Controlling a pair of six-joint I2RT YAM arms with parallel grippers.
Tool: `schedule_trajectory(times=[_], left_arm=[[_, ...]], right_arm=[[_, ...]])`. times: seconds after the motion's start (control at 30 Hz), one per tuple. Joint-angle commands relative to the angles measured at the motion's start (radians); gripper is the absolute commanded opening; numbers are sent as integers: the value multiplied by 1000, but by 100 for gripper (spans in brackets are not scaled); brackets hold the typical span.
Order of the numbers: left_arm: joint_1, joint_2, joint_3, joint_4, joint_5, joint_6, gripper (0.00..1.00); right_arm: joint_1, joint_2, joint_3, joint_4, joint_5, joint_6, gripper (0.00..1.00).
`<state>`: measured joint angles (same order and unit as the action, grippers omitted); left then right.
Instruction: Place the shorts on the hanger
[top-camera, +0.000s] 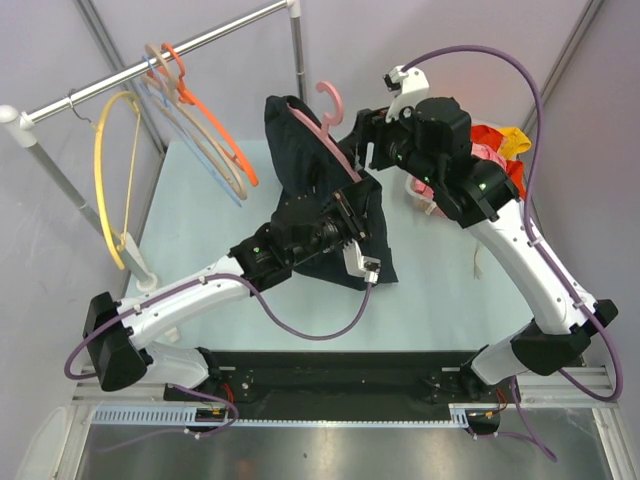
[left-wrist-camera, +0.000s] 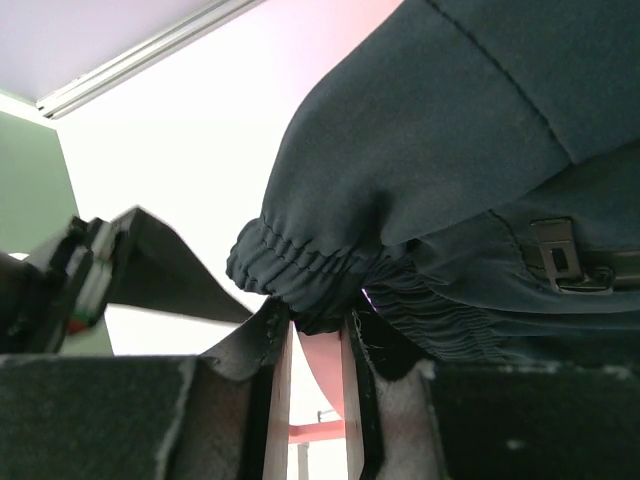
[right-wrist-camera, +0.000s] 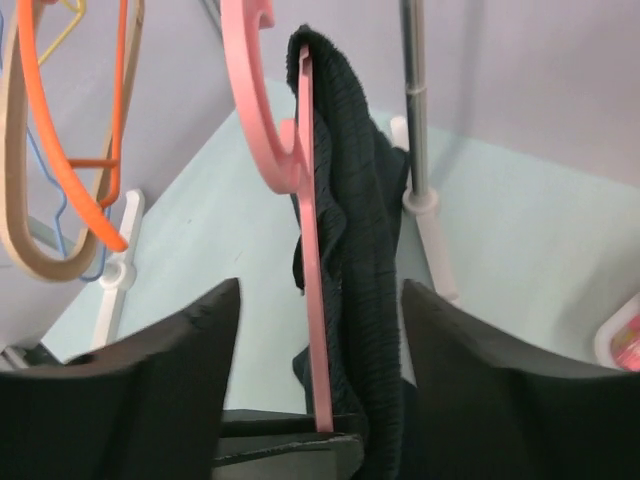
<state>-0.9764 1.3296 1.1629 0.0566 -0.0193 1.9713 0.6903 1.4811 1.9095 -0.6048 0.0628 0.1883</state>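
Note:
The dark shorts (top-camera: 290, 140) hang over one arm of the pale-pink hanger (top-camera: 331, 104), held up above the table's middle. My left gripper (top-camera: 345, 208) reaches up from below. Its fingers stand close together, pinching the gathered waistband of the shorts (left-wrist-camera: 300, 280) at their tips (left-wrist-camera: 318, 322), with a strip of pink hanger showing in the gap behind. My right gripper (top-camera: 363, 140) is at the hanger's upper right side. Its jaws (right-wrist-camera: 320, 288) are wide open, with the hanger bar (right-wrist-camera: 312, 250) and the ribbed band of the shorts (right-wrist-camera: 360, 260) between them, touching neither finger.
A metal clothes rail (top-camera: 160, 58) crosses the back left, carrying a yellow hanger (top-camera: 105, 180), an orange hanger (top-camera: 215, 128) and a beige hanger (top-camera: 190, 130). The rail's upright post (right-wrist-camera: 414, 100) stands just behind the shorts. A heap of red, pink and yellow clothes (top-camera: 500, 150) lies at the right.

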Motion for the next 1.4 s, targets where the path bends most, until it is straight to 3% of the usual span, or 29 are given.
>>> schedule_trajectory(times=[0.0,0.17,0.43,0.73,1.37], left_arm=[[37,-13,81,69,56,173,0],[105,29,184,61,85,187,0],[229,144,429,-4,182,117,0],[366,316,730,-142,297,-34,0],[461,508,943,-276,318,-138,0]], right_arm=[[-43,-10,66,54,-18,0,79],[-136,-42,88,72,-41,17,100],[-304,-108,46,114,-92,36,100],[-359,-165,-26,131,-127,36,100],[-374,-174,-61,135,-150,36,100]])
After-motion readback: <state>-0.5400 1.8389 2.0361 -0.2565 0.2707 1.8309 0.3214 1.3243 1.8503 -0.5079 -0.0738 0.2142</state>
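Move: The right-hand end of the rail, where the hook of the pink hanger is being taken, is some 27 cm ahead of the left hand, 12 cm to its left and 17 cm above. The orange hanger hangs roughly 12 cm ahead, 26 cm left and 7 cm up. The beige hanger is about 4 cm farther left than that and otherwise level with it. From the right hand, the rail end is about 23 cm ahead, 14 cm left and 10 cm up. Forward and up, drifting about 5 cm left, the left hand keeps its pinch on the shorts' waistband and the pink hanger and carries both some 19 cm towards the rail's right-hand end. It climbs about 14 cm, then sinks 5 as it goes on forward, with a slight wrist turn. The already parted right fingers open wide and leave the hanger about 13 cm to the right, rising. ##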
